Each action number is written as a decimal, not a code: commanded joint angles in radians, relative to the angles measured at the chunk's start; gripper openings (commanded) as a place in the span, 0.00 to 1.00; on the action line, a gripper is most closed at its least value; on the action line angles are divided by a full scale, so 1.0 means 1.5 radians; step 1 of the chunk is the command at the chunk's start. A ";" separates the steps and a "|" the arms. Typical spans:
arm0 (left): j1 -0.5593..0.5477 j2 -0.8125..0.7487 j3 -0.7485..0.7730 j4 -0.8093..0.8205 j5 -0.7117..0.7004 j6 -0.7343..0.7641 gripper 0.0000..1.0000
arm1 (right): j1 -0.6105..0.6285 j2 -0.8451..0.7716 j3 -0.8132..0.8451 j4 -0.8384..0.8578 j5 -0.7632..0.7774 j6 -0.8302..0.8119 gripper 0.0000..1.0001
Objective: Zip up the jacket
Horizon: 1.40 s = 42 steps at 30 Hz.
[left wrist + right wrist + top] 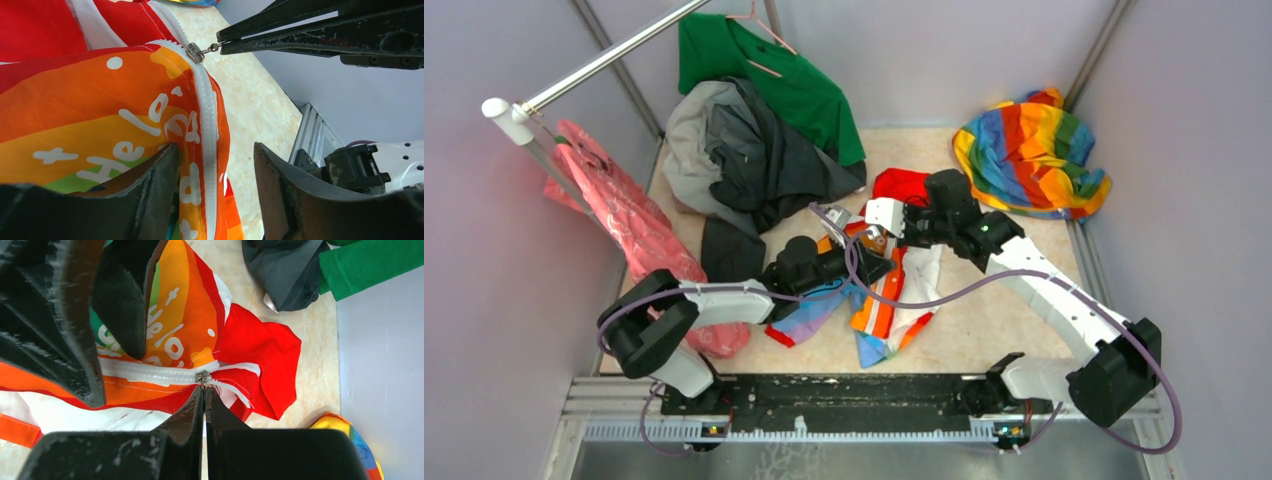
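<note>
The jacket (pixel 894 310) lies crumpled mid-table, its red hood (pixel 899 185) at the far end. In the right wrist view my right gripper (pixel 204 390) is shut on the pull tab of the metal zipper slider (pixel 202 376). The white zipper (pixel 150 374) is joined on the near side of the slider and splits apart toward the hood (pixel 260 355). My left gripper (pixel 215 150) stands open astride the joined zipper strip (pixel 207 125) below the slider (pixel 195 52). Its left finger (pixel 150 190) touches the orange lettered panel; the other finger (pixel 290 190) stands apart.
A dark grey garment (pixel 744 160) and a green shirt (pixel 774 70) are piled at the back left. An all-rainbow cloth (pixel 1034 150) lies at the back right. A pink garment (pixel 614 210) hangs from the rail (pixel 604 60) on the left. A purple cable (pixel 924 295) crosses the jacket.
</note>
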 commanded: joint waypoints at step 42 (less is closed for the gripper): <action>0.019 0.019 -0.103 0.071 0.204 -0.163 0.00 | -0.014 0.065 0.172 0.085 0.183 -0.007 0.00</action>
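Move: The closed zipper tape lies between the left hand's open fingers, about 1 cm to its right and 1 cm below. From there the slider is some 5 cm ahead, 1 cm right and 3 cm higher. The right hand already holds the pull tab, with the slider about 1 cm ahead, 1 cm left and 1 cm below. From that hand the zip's collar end lies roughly 5 cm straight ahead and 3 cm lower, and the red hood about 12 cm straight ahead and 12 cm below. The left fingers close on the zipper tape below the slider and keep it pinched. The right hand, still gripping the pull tab, then draws the slider about 5 cm forward and 3 to 4 cm up, towards the collar end. Against it the left hand pulls the tape back some 4 cm and down, turning about 15 degrees. ##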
